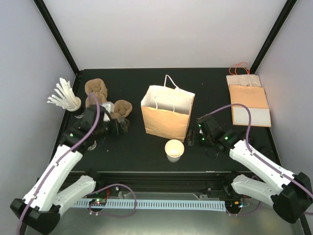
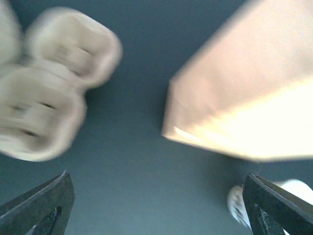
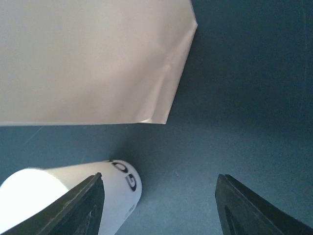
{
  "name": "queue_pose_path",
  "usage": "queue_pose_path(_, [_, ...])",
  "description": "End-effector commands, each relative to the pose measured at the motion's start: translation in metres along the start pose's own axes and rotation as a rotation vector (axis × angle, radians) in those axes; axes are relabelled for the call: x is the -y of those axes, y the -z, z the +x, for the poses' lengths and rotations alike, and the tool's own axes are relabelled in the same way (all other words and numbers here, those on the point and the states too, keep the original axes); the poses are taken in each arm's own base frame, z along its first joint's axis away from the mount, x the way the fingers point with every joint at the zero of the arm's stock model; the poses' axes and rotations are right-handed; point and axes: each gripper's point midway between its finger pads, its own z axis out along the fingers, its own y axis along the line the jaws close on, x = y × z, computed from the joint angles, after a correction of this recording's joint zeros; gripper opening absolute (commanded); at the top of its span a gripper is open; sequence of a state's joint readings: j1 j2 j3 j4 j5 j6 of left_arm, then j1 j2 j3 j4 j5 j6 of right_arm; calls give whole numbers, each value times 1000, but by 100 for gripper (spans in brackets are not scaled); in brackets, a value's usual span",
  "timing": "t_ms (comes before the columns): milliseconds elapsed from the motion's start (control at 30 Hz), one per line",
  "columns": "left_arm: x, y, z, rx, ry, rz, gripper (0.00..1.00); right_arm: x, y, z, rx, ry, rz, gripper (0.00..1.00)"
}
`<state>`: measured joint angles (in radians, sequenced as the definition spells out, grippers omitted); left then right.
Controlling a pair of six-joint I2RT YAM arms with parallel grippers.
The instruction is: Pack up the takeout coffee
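Note:
The takeout coffee (image 1: 174, 149) is a small white paper cup with black lettering, standing just in front of the upright brown paper bag (image 1: 167, 112). Its top shows pale and open, with no lid on it. My right gripper (image 1: 193, 136) hangs open just right of the cup. In the right wrist view the cup (image 3: 115, 188) sits low at the left, partly behind the left finger (image 3: 85, 205), and nothing is between the jaws (image 3: 159, 208). My left gripper (image 1: 119, 126) stands wide open beside the pulp cup carriers, empty (image 2: 156, 210). The left wrist view is blurred and shows the bag (image 2: 244, 98) and the cup's edge (image 2: 237, 205).
Brown pulp cup carriers (image 1: 96, 90) lie at the back left, seen blurred as pale carriers (image 2: 49, 88) in the left wrist view. A dark cup of white stirrers (image 1: 67, 100) stands at the far left. Flat paper bags (image 1: 248, 100) lie at the back right.

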<state>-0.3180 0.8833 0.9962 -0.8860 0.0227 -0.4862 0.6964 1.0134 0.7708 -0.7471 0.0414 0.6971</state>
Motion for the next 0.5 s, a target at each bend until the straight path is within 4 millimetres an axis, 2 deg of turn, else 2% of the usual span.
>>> queue_pose_path(0, [66,-8,62,-118,-54,345,94,0,-23,-1,-10,-154,-151,64])
queue_pose_path(133, [89,-37,117,-211,-16,508,81,6,-46,8,-75,-229,-228,61])
queue_pose_path(200, [92,-56,137,-263,17,546,68,1,-54,10,-102,-223,-301,60])
queue_pose_path(300, [90,-81,152,-324,27,511,57,5,-66,15,-117,-274,-368,47])
queue_pose_path(400, [90,-99,154,-328,30,499,42,14,-78,23,-134,-301,-365,36])
queue_pose_path(467, [89,-110,156,-326,41,503,37,17,-87,29,-158,-308,-365,32])
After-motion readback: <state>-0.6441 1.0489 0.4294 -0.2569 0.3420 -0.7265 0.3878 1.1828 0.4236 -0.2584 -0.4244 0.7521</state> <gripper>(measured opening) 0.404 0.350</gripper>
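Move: The open paper cup is the thing both hands close in on. It stands about 24 cm to the left hand's right, 9 cm back and 18 cm below, and roughly 9 cm to the right hand's left, 4 cm back and 8 cm below. The paper bag's middle is some 12 cm farther out than the cup and about 2 cm left of it. The cup carrier lies about 5 cm ahead and 4 cm left of the left hand, some 21 cm below. Down and to the right, drawing back a little, the left hand swoops away from the carrier to the cup's left side, sinking about 16 cm while its fingers swing rightward and close from wide open to under half. The right hand sinks nearly 10 cm beside the cup, rolling some 20 degrees so its fingers point more leftward at the cup, and narrows to about a third open. Neither visibly touches the cup. ##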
